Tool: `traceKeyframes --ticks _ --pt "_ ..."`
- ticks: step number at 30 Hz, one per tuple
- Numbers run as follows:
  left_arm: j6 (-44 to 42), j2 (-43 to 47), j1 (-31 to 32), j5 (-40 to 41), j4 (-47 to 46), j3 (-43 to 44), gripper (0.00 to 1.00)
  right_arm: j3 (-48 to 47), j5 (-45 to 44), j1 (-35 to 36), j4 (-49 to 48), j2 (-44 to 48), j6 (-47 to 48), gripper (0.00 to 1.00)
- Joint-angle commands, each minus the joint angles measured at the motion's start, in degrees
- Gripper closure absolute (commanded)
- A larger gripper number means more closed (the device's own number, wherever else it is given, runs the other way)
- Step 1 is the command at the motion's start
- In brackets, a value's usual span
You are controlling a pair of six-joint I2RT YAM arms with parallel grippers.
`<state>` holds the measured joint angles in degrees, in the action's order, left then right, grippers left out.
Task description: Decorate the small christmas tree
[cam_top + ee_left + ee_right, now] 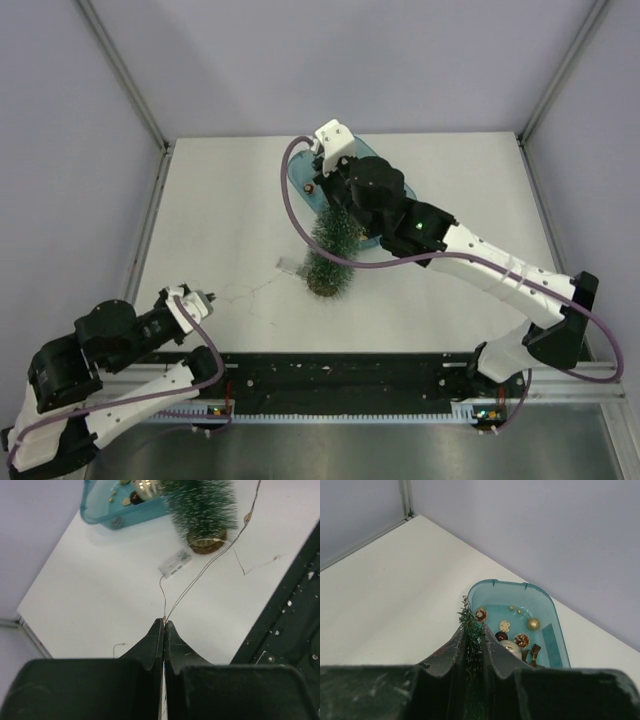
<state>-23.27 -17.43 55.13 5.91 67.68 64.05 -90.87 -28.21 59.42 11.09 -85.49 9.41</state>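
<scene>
The small christmas tree [331, 255] stands upright on its brown disc base [207, 545], in front of the teal tray. My right gripper [471, 628] is shut on the tree's green tip [469, 617], just in front of the tray [520, 584]. My left gripper [164, 622] sits at the near left [206, 297], shut on a thin light wire [192, 582]. That wire runs to a small clear battery box [175, 563] and loops around the tree's base.
The tray holds several ornaments: pine cones [522, 640], a gold ball [533, 624], a silver ball [510, 648] and small gold pieces. Grey walls enclose the white table [230, 220]. A black rail [350, 375] runs along the near edge.
</scene>
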Motion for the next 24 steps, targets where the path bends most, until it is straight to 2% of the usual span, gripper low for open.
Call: traceKeyframes --ticks 1,6,11,19,21,24 --pt "9.81 0.2 0.15 16.75 -4.83 -1.73 1.0 1.13 7.27 -0.62 0.41 5.16 -1.49 1.0" --pt "13.86 -0.67 0.24 18.78 -5.45 -4.11 1.0 1.66 13.61 -0.71 4.9 8.23 -3.52 1.0" --pt "17.81 -4.8 0.76 21.94 -7.73 -4.55 1.0 3.77 15.02 -0.71 7.89 12.62 -3.61 1.0" --pt "19.66 -19.64 -0.02 20.63 -9.58 0.54 1.0 7.2 16.17 -0.62 9.65 16.06 -3.52 1.0" --pt "19.23 -22.63 -3.52 18.01 -11.6 0.46 1.0 7.46 15.99 -0.71 9.65 16.15 -3.35 1.0" --pt "18.35 -27.29 -18.6 6.88 -15.72 1.6 1.0 7.9 14.59 -0.62 9.47 16.41 -2.64 1.0"
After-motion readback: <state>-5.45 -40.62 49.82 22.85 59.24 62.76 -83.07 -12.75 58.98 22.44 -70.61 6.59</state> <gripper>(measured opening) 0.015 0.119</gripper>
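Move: The left hand, pinching the light wire, has the christmas tree's middle about 16 cm ahead, 20 cm to its right and 9 cm lower. The right hand grips the tree's tip; the tree's middle is some 20 cm below it and 2 cm back. The battery box lies about 11 cm to this hand's left, 1 cm back; the ornament bin is 17 cm ahead, 5 cm right, both nearly 40 cm below. Right hand draws the tree back about 7 cm while left, pinching the wire, goes forward 8 cm, turning counter-clockwise. ##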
